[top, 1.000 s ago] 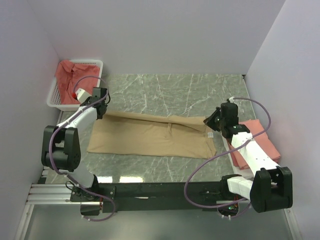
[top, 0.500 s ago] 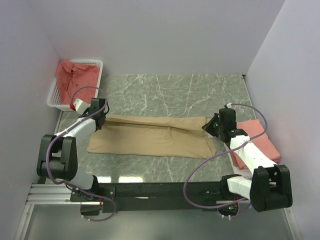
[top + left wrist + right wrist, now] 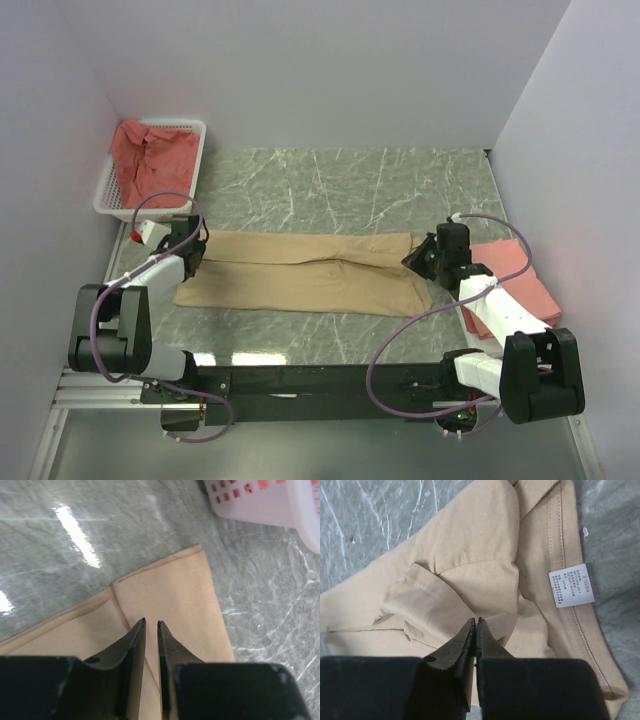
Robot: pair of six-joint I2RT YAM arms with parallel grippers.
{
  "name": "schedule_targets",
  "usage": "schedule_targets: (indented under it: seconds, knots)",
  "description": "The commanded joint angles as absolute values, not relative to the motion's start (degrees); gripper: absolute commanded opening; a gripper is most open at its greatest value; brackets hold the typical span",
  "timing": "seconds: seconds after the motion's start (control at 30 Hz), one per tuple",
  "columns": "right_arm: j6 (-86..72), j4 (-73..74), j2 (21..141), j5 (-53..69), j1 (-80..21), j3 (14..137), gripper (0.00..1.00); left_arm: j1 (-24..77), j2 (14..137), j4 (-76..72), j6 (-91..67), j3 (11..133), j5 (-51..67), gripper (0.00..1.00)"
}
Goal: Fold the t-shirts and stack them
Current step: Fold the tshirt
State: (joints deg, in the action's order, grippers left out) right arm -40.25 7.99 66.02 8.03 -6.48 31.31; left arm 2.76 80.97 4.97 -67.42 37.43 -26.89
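Observation:
A tan t-shirt [image 3: 300, 275] lies across the marble table as a long folded band. My left gripper [image 3: 192, 248] is low over its left end. In the left wrist view, the left gripper [image 3: 151, 622] has its jaws a narrow slit apart, over the t-shirt's corner [image 3: 170, 590], with nothing pinched. My right gripper [image 3: 418, 258] is at the right end. In the right wrist view, the right gripper [image 3: 475, 620] is pressed together on a fold of the tan t-shirt [image 3: 470, 555]. Folded pink t-shirts [image 3: 520, 275] are stacked at the right.
A white mesh basket [image 3: 190, 128] stands at the back left with a crumpled red t-shirt [image 3: 150, 155] inside; its wall [image 3: 260, 505] shows in the left wrist view. A white care label [image 3: 568, 587] lies on the tan cloth. Walls close in on three sides.
Both grippers came toward the near side and down, laying the tan t-shirt's far edge over itself. The left jaws have parted slightly and let the cloth go.

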Motion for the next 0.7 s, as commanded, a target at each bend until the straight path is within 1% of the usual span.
schedule_targets:
  seconds: [0.0,0.07,0.17,0.2,0.3,0.4,0.5,0.53,0.67]
  knots:
    - [-40.9,5.5,64.0,8.3,-6.0,29.5,0.1,1.6,77.6,2.0,-68.6,36.6,-25.0,0.2]
    - [-40.8,6.5,62.9,7.8,-6.0,29.5,0.13,1.1,76.8,2.6,-68.5,36.7,-24.5,0.2]
    - [-40.2,8.7,60.1,7.4,-6.0,30.3,0.24,1.1,74.8,3.1,-67.6,37.2,-24.0,0.19]
    - [-39.4,9.6,59.2,5.5,-6.2,30.8,0.34,1.1,74.5,4.0,-67.3,37.7,-24.0,0.19]
    - [-37.5,11.9,57.0,2.8,-7.1,33.6,0.51,1.2,76.2,6.4,-64.9,41.1,-22.1,0.19]
    - [-35.4,14.0,60.5,0.5,-9.5,39.6,0.55,1.7,77.4,6.3,-63.2,43.7,-18.6,0.19]
    - [-32.8,15.5,69.1,1.1,-12.1,46.9,0.55,3.2,79.0,6.3,-62.3,44.8,-15.7,0.19]
    - [-32.0,15.7,74.1,1.9,-13.6,50.1,0.55,4.3,79.3,6.5,-61.5,45.5,-14.9,0.2]
    - [-30.8,16.0,83.9,-1.4,-18.2,55.2,0.55,7.4,79.8,7.9,-60.1,47.0,-14.2,0.2]
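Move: The left hand is above the flap of the t-shirt: the far folded edge it moves towards is about 5 cm ahead and 5 cm right, the shirt's far left corner 5 cm ahead and 3 cm left, and the white basket some 19 cm ahead and 11 cm left. For the right hand, that far edge lies roughly 6 cm ahead and 4 cm left, the care label 4 cm right and 1 cm ahead. The cloth is a few centimetres below both hands. Open the right fingers to about half so the flap's right end comes free, easing back a centimetre, then lift some 6 cm and swing forward and left about 7 cm over the shirt towards its far edge. Meanwhile raise the left gripper 4 to 5 cm clear of the flap, fingers still slightly parted, then carry it forward and to the right towards the same edge, turning it clockwise. ##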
